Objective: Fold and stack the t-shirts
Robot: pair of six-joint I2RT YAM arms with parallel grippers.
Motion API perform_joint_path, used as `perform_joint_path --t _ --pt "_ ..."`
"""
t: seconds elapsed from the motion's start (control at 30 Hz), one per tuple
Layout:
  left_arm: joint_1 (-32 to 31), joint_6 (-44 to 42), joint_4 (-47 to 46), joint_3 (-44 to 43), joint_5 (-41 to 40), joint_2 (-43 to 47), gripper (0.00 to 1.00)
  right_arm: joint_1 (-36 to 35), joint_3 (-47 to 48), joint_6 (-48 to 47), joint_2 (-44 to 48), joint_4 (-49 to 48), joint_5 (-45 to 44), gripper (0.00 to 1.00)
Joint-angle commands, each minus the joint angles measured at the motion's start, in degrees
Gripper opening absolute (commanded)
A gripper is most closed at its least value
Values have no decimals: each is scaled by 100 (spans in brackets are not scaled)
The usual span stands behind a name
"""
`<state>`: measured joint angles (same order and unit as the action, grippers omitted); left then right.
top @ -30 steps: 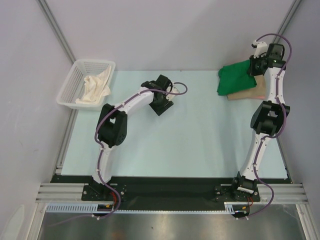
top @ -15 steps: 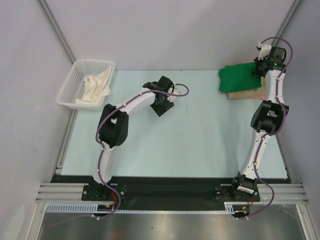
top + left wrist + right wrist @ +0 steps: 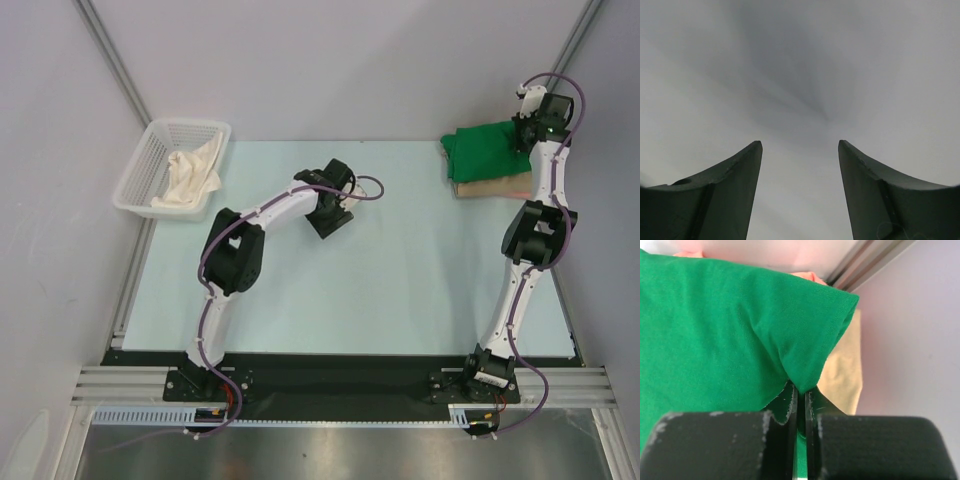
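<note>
The bright green t-shirt (image 3: 483, 153) lies folded on the tan t-shirt (image 3: 492, 187) at the table's far right corner. My right gripper (image 3: 524, 135) is shut on the green shirt's right edge; in the right wrist view the green shirt (image 3: 730, 335) is pinched between my fingertips (image 3: 801, 390), with the tan shirt (image 3: 842, 372) below it and a pink edge (image 3: 807, 276) beyond. My left gripper (image 3: 330, 218) is open and empty over the mat's middle; in the left wrist view (image 3: 800, 145) only bare surface shows between its fingers.
A white mesh basket (image 3: 145, 178) stands at the far left and holds a cream cloth (image 3: 190, 172). A metal frame post (image 3: 575, 40) rises just behind the right gripper. The pale mat (image 3: 400, 280) covers the table.
My right gripper has carried the green shirt's edge rightward and back, drawing it over the tan shirt. My left gripper has barely moved.
</note>
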<state>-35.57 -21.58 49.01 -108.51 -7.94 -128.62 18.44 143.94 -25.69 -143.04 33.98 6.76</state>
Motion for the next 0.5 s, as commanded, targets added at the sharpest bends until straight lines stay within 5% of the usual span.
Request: perform_joint_path --t 0.0,0.3,0.37,0.4,0.47 --pt "-64 -109 -32 -127 -128 12 68 134 328 -138 13 -532 -378 0" --pt "-81 -127 -50 -65 -225 56 69 20 144 -112 22 -787 -668 1" --pt "-81 -127 -59 -48 -243 82 69 -7 3 -94 92 -980 -939 18" --pt "-81 -127 -67 -30 -243 91 69 -33 -128 -76 205 -1042 -992 38" --pt "-81 -118 -76 -30 -251 109 69 -51 -243 -15 320 -1130 -1072 52"
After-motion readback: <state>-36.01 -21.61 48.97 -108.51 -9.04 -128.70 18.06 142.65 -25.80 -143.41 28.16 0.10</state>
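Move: The green t-shirt, pinched at its right-hand edge by the shut right fingers, has its middle about 9 cm left of that hand, 1 cm nearer the base and 4 cm lower. The tan t-shirt under it has its middle roughly 8 cm to the hand's left, 3 cm back and 6 cm down. From the idle left hand, the green t-shirt is some 41 cm right, 20 cm ahead and slightly higher. The green t-shirt's right-hand edge is let go over the tan t-shirt: the right hand eases about 2 cm to the right, towards the side wall, creeping slightly forward, and only late do its fingers spread from shut to about half open. The wrist turns only a few degrees clockwise, its fingertips lifting a little. ##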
